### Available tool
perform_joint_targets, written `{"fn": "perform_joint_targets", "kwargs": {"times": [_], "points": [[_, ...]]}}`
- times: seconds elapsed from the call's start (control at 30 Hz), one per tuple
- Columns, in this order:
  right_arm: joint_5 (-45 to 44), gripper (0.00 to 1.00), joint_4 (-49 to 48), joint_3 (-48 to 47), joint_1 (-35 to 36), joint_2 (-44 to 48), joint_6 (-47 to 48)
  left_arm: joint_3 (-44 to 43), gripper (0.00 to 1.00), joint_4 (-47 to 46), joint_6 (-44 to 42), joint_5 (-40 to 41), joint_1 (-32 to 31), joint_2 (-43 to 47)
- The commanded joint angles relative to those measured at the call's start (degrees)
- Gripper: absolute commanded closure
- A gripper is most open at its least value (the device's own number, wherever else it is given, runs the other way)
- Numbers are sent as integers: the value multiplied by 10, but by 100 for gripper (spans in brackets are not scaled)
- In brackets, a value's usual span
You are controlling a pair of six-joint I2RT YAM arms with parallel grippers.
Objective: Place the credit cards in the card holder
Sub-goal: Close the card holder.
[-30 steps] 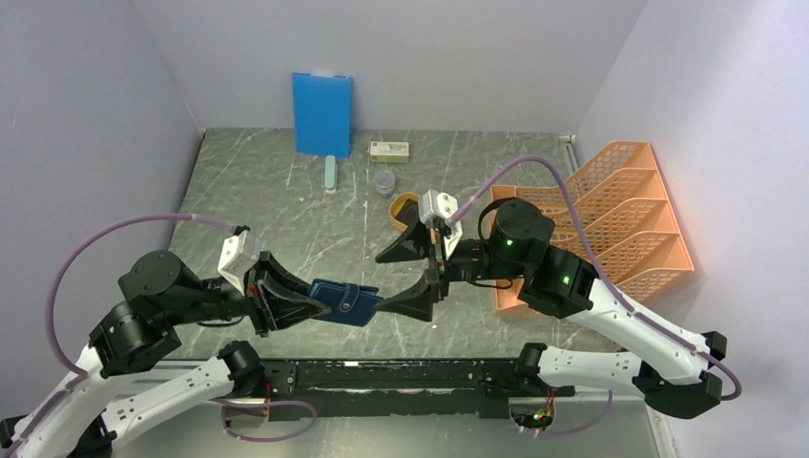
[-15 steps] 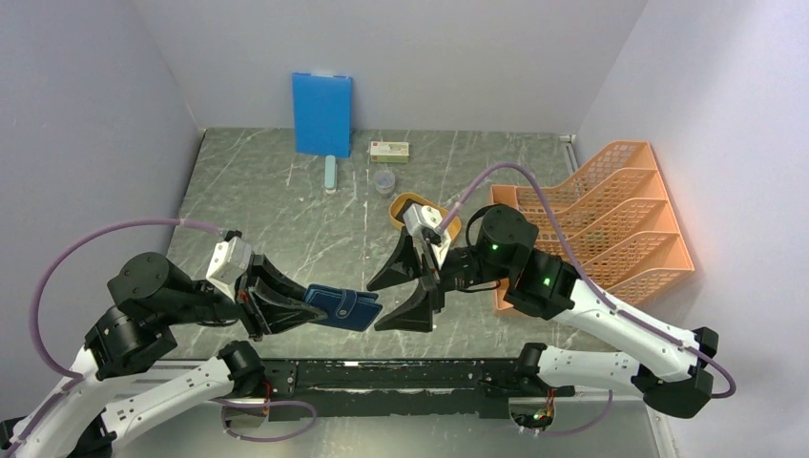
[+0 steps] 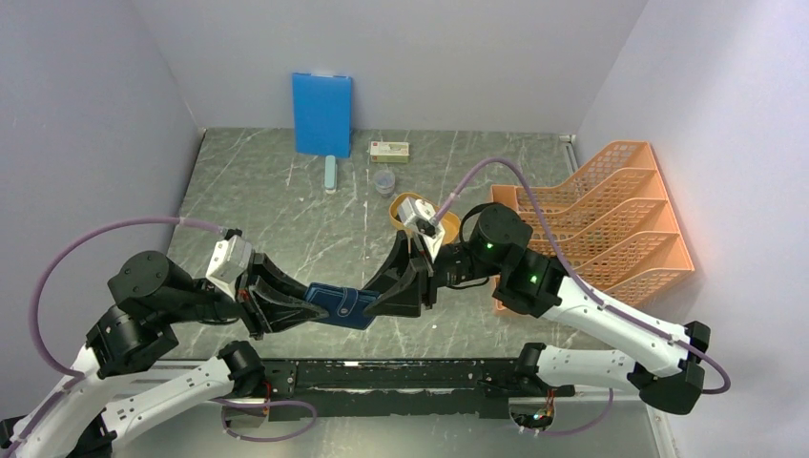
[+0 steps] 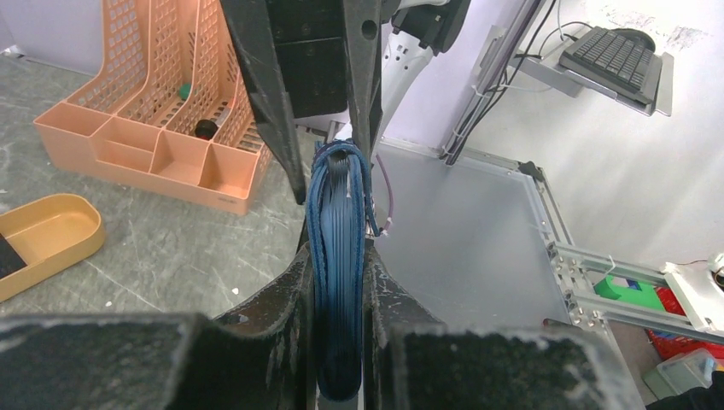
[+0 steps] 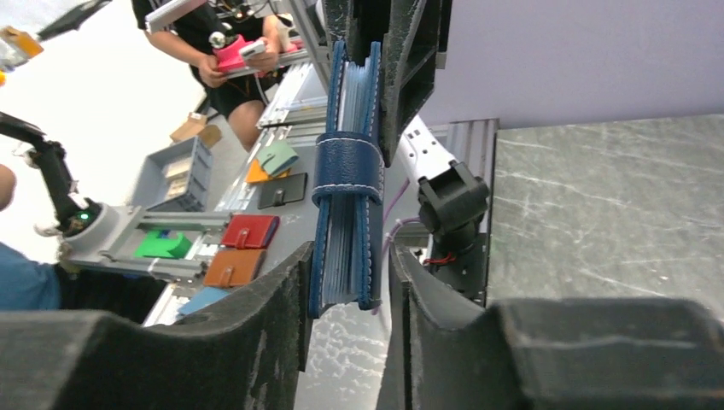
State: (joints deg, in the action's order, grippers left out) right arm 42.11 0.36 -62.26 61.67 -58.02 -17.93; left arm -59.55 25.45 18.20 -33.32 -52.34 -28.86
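The card holder [image 3: 342, 303], dark navy with a clasp tab, hangs above the table's near edge between both arms. My left gripper [image 3: 315, 307] is shut on its left end; in the left wrist view the fingers [image 4: 294, 282] press both sides of the card holder [image 4: 340, 213]. My right gripper [image 3: 378, 301] straddles the clasp end. In the right wrist view the card holder [image 5: 346, 171] rests against the left finger [image 5: 290, 290], with a gap to the other finger. The right gripper [image 5: 350, 256] is open. The credit cards are partly in view in the yellow-orange tray.
A yellow-orange oval tray [image 3: 399, 202] sits half hidden behind my right wrist, and it is also seen in the left wrist view [image 4: 43, 239]. An orange file rack [image 3: 611, 210] fills the right side. A blue board [image 3: 321, 113], a small box [image 3: 389, 150] and a cup [image 3: 383, 181] stand at the back.
My right gripper has come down and left onto the card holder's clasp end, and its jaws have narrowed around it. The left gripper keeps its hold, shifted slightly.
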Motion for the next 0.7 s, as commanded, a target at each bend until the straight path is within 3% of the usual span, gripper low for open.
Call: {"fn": "perform_joint_targets", "kwargs": {"times": [0.0, 0.2, 0.33, 0.43, 0.5, 0.53, 0.57, 0.67], "points": [[12, 65, -27, 1, -1, -7, -17, -12, 91, -40, 3, -10, -2, 0], [22, 70, -17, -6, 8, -27, -18, -5, 90, -42, 4, -6, -2, 5], [13, 84, -17, -5, 18, -30, -18, -3, 90, -43, 4, -3, -2, 6], [2, 100, -33, 1, 21, -25, -27, -2, 89, -41, 5, 2, -1, 6], [-18, 100, -56, 15, 21, -13, -36, -3, 78, -36, 10, 27, -2, 8], [-36, 100, -69, 23, 21, -4, -41, -3, 64, -33, 15, 42, -2, 10], [-60, 100, -85, 35, 21, 7, -46, -2, 56, -33, 21, 64, -2, 14], [-139, 100, -165, 93, 21, 54, -78, 17, 44, -44, 50, 149, -2, 42]]}}
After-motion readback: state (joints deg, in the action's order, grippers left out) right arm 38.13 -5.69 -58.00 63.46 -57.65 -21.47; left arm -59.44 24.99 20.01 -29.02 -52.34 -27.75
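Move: The closed card holder is in the air, its left end in the left fingers, its middle about 3 cm to that hand's right and level with it. From the right hand, open around its other end, its middle is some 4 cm left and 1 cm back. The yellow tray lies on the table, about 35 cm ahead of the right hand, 11 cm right and 38 cm below; the clear cup about 45 cm ahead and 2 cm right. Right fingers pinch the card holder's right end, easing about 1 cm left, before the left fingers release it. ##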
